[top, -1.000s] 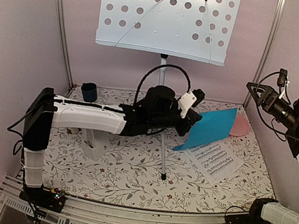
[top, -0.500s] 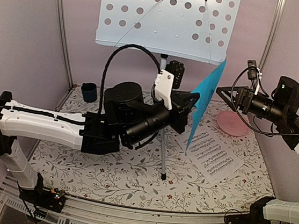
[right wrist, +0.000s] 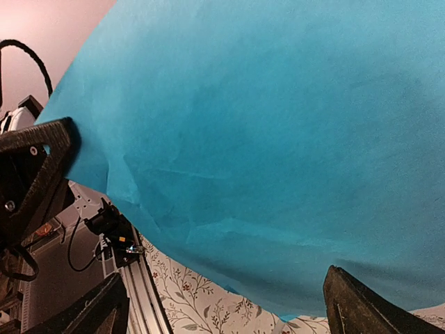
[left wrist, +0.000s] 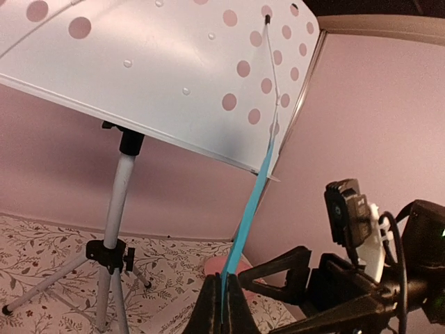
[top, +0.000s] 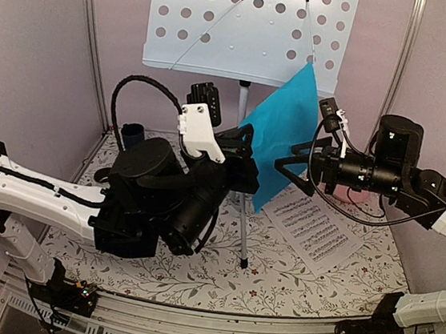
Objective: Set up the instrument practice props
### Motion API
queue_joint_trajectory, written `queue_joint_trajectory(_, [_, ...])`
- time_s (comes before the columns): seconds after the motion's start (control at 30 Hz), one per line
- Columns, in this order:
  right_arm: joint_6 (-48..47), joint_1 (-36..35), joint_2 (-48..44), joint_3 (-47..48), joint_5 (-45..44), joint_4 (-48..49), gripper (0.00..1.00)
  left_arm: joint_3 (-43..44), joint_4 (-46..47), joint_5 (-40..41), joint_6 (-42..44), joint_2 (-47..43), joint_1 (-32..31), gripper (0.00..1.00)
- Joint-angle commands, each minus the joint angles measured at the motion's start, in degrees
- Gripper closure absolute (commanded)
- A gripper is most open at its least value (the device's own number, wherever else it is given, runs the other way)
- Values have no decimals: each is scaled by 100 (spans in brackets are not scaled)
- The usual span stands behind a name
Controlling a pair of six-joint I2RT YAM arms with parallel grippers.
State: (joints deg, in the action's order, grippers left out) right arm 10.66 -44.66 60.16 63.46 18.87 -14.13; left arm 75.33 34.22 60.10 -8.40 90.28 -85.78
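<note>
The pale perforated music stand (top: pixel 247 29) rises on its silver tripod (top: pixel 240 201) at the back. My left gripper (top: pixel 248 160) is shut on the lower left edge of the blue music sheet (top: pixel 279 137), holding it upright with its top corner in the air in front of the stand's lower right lip. In the left wrist view the blue sheet (left wrist: pixel 252 202) runs edge-on from my shut left gripper (left wrist: pixel 222 306) up in front of the stand (left wrist: pixel 160 76). My right gripper (top: pixel 287 160) stands open just right of the sheet, apart from it. The blue sheet (right wrist: pixel 264 125) fills the right wrist view above the open right gripper (right wrist: pixel 222 313). A white music sheet (top: pixel 314 230) lies flat on the table.
A dark blue cup (top: pixel 132 134) stands at the back left, partly behind the left arm. A pink plate (left wrist: pixel 217 268) lies at the back right beyond the sheet. The floral table cover (top: pixel 291 279) runs to the metal rail (top: pixel 205 326) at the near edge. Pink walls close in on both sides.
My left arm has raised the blue sheet from near the table up in front of the stand's lower right edge. My right arm has swung left and down towards the sheet, jaws open.
</note>
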Motion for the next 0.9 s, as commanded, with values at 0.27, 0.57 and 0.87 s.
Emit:
queue_joint_trajectory(0.27, [-452, -1931, 1361, 810, -2035, 251, 1, -76, 2162, 1638, 1142, -32, -685, 100])
queue_joint_trajectory(0.57, [-348, -2835, 1454, 369, -4024, 1084, 1, 34, 2641, 2319, 1015, 61, -775, 100])
queue_joint_trajectory(0.87, [-710, -3783, 2167, 683, -5904, 1341, 1, 261, 5174, 2518, 3199, 644, -989, 100])
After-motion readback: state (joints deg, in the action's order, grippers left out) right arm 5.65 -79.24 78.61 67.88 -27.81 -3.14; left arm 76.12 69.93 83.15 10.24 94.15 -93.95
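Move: Upright in the left hand's shut fingers, the blue sheet has its middle about 10 cm ahead of that hand, 4 cm to its right and level with it. From the open right hand that middle is roughly 6 cm ahead, 4 cm left and 5 cm above. The stand's tray is some 30 cm straight ahead of the left hand and 18 cm higher; the white sheet lies 15 cm ahead of the right hand, 13 cm right and 37 cm below. Reaching about 12 cm to the left, with a drift back and some 4 cm down, the right hand brings its wide-open fingers in at the blue sheet's lower near part, tips dipping and wrist rolling. The left hand keeps its pinch and gives way 5 cm left and 3 cm back, turning counter-clockwise about 15 degrees and rolling its left side down by as much. ##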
